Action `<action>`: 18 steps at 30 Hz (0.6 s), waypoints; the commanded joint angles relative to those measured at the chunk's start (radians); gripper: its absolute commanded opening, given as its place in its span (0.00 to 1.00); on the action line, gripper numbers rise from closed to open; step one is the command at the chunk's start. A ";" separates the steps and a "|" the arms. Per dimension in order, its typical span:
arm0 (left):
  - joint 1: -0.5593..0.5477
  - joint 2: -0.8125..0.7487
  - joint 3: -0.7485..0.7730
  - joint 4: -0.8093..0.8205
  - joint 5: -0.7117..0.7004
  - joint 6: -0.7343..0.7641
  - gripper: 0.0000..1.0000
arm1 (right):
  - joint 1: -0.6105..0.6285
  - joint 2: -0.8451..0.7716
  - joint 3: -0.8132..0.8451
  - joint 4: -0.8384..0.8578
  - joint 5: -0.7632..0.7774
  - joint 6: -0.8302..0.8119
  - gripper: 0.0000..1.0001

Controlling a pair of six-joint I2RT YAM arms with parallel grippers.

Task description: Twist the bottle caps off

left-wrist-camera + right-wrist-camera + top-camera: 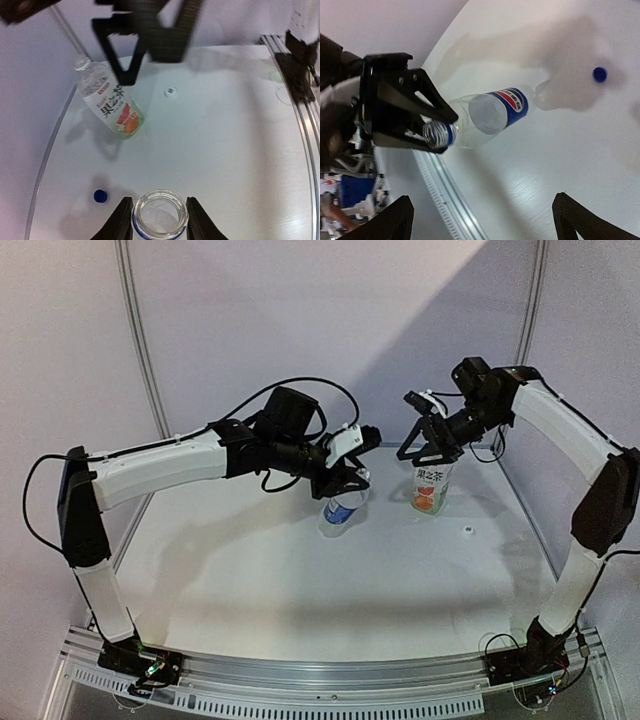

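Observation:
The slim Pepsi bottle [340, 512] is held tilted with its mouth open and no cap. My left gripper [345, 480] is shut on its neck; in the left wrist view both fingers [122, 220] press the open neck [160, 212]. The blue cap [100, 196] lies on the table beside it. The wider green-white-orange bottle [430, 490] stands upright, also uncapped. My right gripper [428, 445] hangs just above it, wide open and empty [487, 220]. The white cap [466, 533] lies on the table to its right.
The white table [300, 580] has straight edges. A slotted metal rail [320, 680] runs along the near edge between the arm bases. Walls stand close behind and to the right. The left arm's cable [300, 390] loops above its wrist.

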 commanded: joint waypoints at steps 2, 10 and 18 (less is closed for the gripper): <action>0.058 -0.011 -0.032 0.231 -0.078 -0.343 0.00 | -0.025 -0.170 0.006 -0.006 0.398 -0.167 0.99; 0.078 -0.001 -0.137 0.447 -0.058 -0.553 0.00 | -0.125 -0.290 -0.006 -0.006 0.698 -0.217 0.99; 0.078 0.019 -0.242 0.622 0.019 -0.531 0.00 | -0.209 -0.408 -0.157 0.095 0.921 -0.053 0.99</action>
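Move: My left hand holds the uncapped Pepsi bottle by its neck, tilted; the clear table where it is headed lies about 6 cm ahead and 24 below. From this hand the blue cap is some 17 cm ahead, 3 to the right, and the tea bottle about 14 ahead, 21 right. My empty right hand has the Pepsi bottle's middle level with it, roughly 15 cm to its left and 12 below; the tea bottle stands 12 ahead, 9 right. Keeping my grip on the Pepsi bottle's neck, I carry it about 6 cm forward with my left hand, lifting a little and then sinking back, while I raise my fingers towards level and turn them some 20 degrees counter-clockwise to swing the bottle upright. My right hand, fingers staying wide open, sweeps about 19 cm right and 5 cm up, away from the Pepsi bottle, turning clockwise. ##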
